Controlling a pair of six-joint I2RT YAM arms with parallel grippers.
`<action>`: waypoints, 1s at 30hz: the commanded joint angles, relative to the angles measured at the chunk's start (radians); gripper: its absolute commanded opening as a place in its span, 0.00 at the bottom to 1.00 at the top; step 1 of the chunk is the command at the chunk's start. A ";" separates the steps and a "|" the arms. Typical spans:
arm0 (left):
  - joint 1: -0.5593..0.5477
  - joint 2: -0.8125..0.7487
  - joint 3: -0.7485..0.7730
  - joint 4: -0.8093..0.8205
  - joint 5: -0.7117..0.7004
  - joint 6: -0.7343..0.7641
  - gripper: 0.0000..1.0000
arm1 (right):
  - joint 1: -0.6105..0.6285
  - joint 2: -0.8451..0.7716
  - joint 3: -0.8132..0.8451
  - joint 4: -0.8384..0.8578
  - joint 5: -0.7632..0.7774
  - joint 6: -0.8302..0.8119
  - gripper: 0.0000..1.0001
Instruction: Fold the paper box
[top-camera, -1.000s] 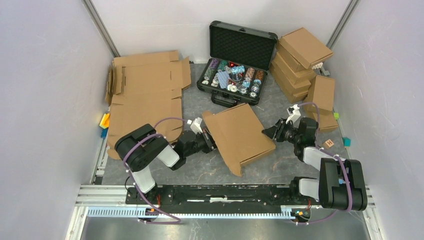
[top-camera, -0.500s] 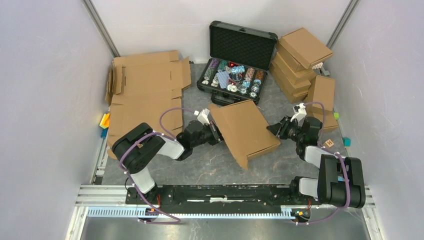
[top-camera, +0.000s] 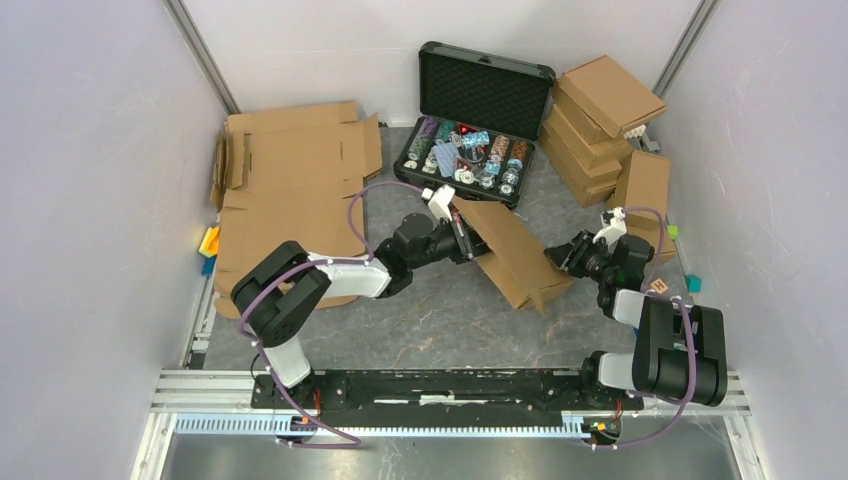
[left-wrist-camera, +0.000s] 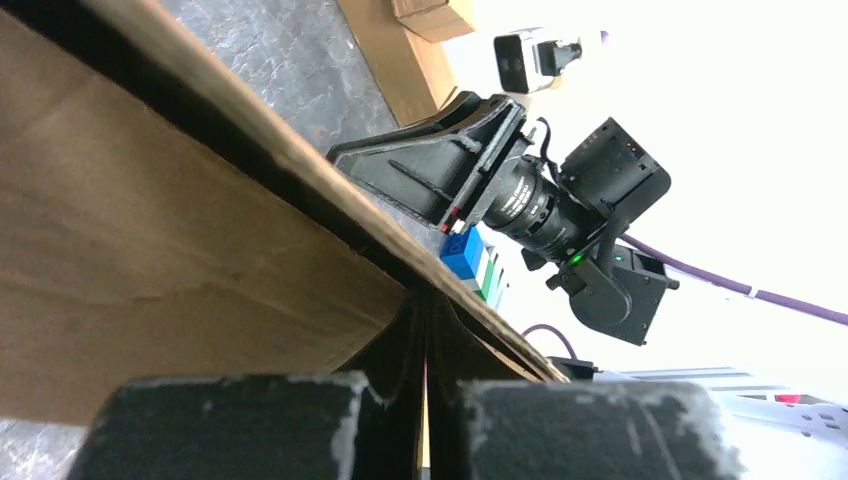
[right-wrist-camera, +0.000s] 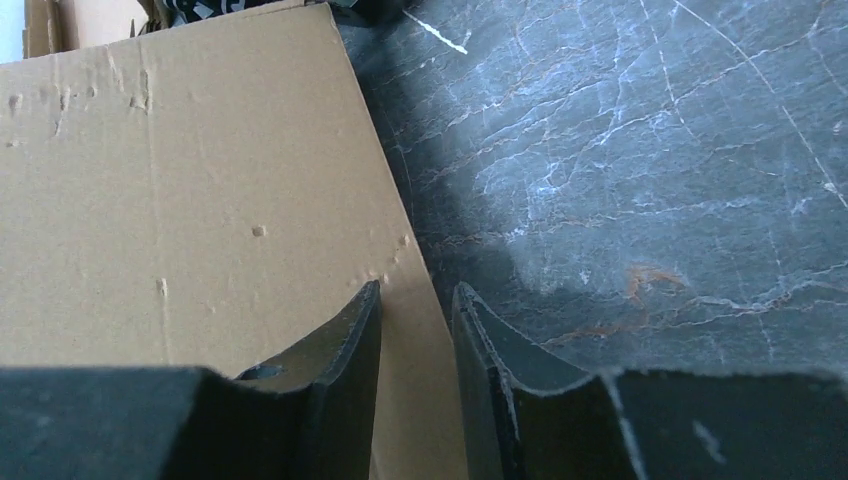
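The paper box (top-camera: 512, 252) is a brown folded mailer, tilted up on edge in the middle of the table. My left gripper (top-camera: 462, 238) is shut on its upper left edge; in the left wrist view the cardboard (left-wrist-camera: 150, 250) is pinched where my left gripper (left-wrist-camera: 427, 335) closes. My right gripper (top-camera: 557, 258) sits at the box's lower right edge. In the right wrist view my right gripper (right-wrist-camera: 418, 300) has its jaws a narrow gap apart, one finger over the cardboard face (right-wrist-camera: 180, 180), the other over the table.
An open black case (top-camera: 470, 130) of colourful chips stands behind the box. Folded brown boxes (top-camera: 600, 115) are stacked at the back right. Flat cardboard sheets (top-camera: 290, 190) lie at the left. Small coloured blocks (top-camera: 209, 242) sit by the left wall.
My left arm has stretched out and carried the box back and to the right, tipping it steeper. My right gripper has drawn back right along with the box's edge.
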 joint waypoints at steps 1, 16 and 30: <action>-0.009 0.038 0.043 -0.029 0.004 0.054 0.02 | 0.004 0.033 -0.037 -0.145 0.012 -0.034 0.36; -0.019 0.208 0.294 -0.058 0.004 0.125 0.02 | 0.000 0.032 -0.019 -0.199 0.054 -0.081 0.36; -0.023 0.247 0.460 -0.161 0.059 0.166 0.02 | -0.002 -0.065 -0.005 -0.263 0.121 -0.108 0.37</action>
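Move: The tilted paper box, its left side already raised, has its middle about 6 cm right of the left hand, level forward, and some 5 cm lower. The same middle is roughly 8 cm left of the right hand, 1 cm farther out and 4 cm higher. The poker-chip case lies about 20 cm ahead of the left hand, 3 cm to its left and 13 cm below. Left hand's shut fingers push the tilted box right, up and forward some 10 cm; right hand sinks beside it. ##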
